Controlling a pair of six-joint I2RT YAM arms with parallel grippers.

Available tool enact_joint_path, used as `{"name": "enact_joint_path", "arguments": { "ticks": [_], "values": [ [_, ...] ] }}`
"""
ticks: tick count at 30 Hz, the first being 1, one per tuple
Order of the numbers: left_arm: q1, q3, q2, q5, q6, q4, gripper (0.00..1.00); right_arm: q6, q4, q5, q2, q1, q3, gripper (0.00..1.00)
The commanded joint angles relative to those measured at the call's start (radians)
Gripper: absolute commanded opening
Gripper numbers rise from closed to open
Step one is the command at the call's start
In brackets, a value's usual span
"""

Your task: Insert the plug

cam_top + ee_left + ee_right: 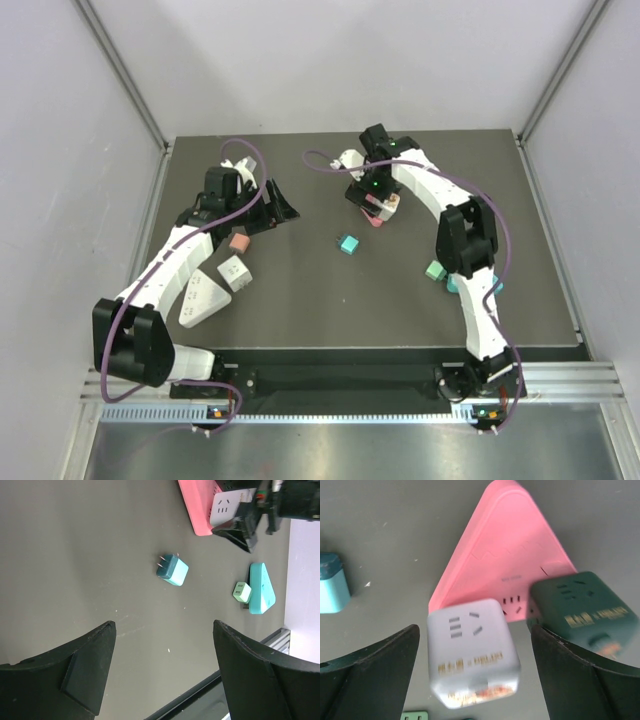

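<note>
A white cube plug (pixel 472 652) stands at the wide end of the pink triangular power strip (pixel 505 555), beside a dark green cube plug (pixel 585 610) on the same strip. The white one is blurred, and I cannot tell how deep it sits. My right gripper (pixel 475 627) is open around it, with a gap on each side. In the top view this gripper (pixel 375 208) hangs over the pink strip (pixel 380 217). My left gripper (pixel 165 623) is open and empty, a little left of the table's middle (pixel 283 208). A teal plug (pixel 172 570) lies loose mid-table.
A light green plug (pixel 435 269) leans on a teal triangular strip (pixel 455 285) by the right arm. On the left, a white triangular strip (pixel 200 295), a white cube (pixel 232 272) and a pink cube (pixel 238 242) lie under the left arm. Purple cables loop at the back.
</note>
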Motion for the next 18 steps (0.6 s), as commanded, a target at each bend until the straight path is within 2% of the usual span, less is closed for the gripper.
{"name": "enact_joint_path", "arguments": {
  "ticks": [1,5,11,18],
  "values": [
    [0.009,-0.008,-0.034,0.015,-0.002,0.049,0.83,0.018,0.056,-0.025,-0.129,-0.005,-0.012,0.92],
    [0.007,-0.006,-0.036,0.015,-0.002,0.05,0.83,0.015,0.063,-0.106,-0.179,-0.046,-0.05,0.92],
    [0.01,-0.012,-0.034,0.03,-0.008,0.06,0.82,-0.028,0.09,-0.215,-0.257,-0.117,-0.206,0.93],
    [0.017,-0.012,-0.028,0.038,-0.013,0.061,0.82,-0.109,0.142,-0.309,-0.283,-0.135,-0.287,0.92]
  ]
}}
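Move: The white plug sits between the right hand's already open fingers, its middle about 2 cm back, 2 cm right and 3 cm below the hand point. The green plug stands some 5 cm ahead of that hand and 2 cm below; the pink strip's middle is about 1 cm ahead, 3 cm left and 6 cm below. The teal plug lies 11 cm back, 7 cm left and 6 cm down. From the left hand, the white plug is roughly 10 cm ahead, 22 cm right and 14 cm below. The white plug is left behind as the right hand, fingers staying wide open, lifts some 4.5 cm straight up off it. The hand then swings about 4 cm right and 2.5 cm back towards the plug's right side, sinking about 2 cm again; meanwhile the wrist rolls about 10 degrees, left side up, so that the fingertips point more leftwards. ##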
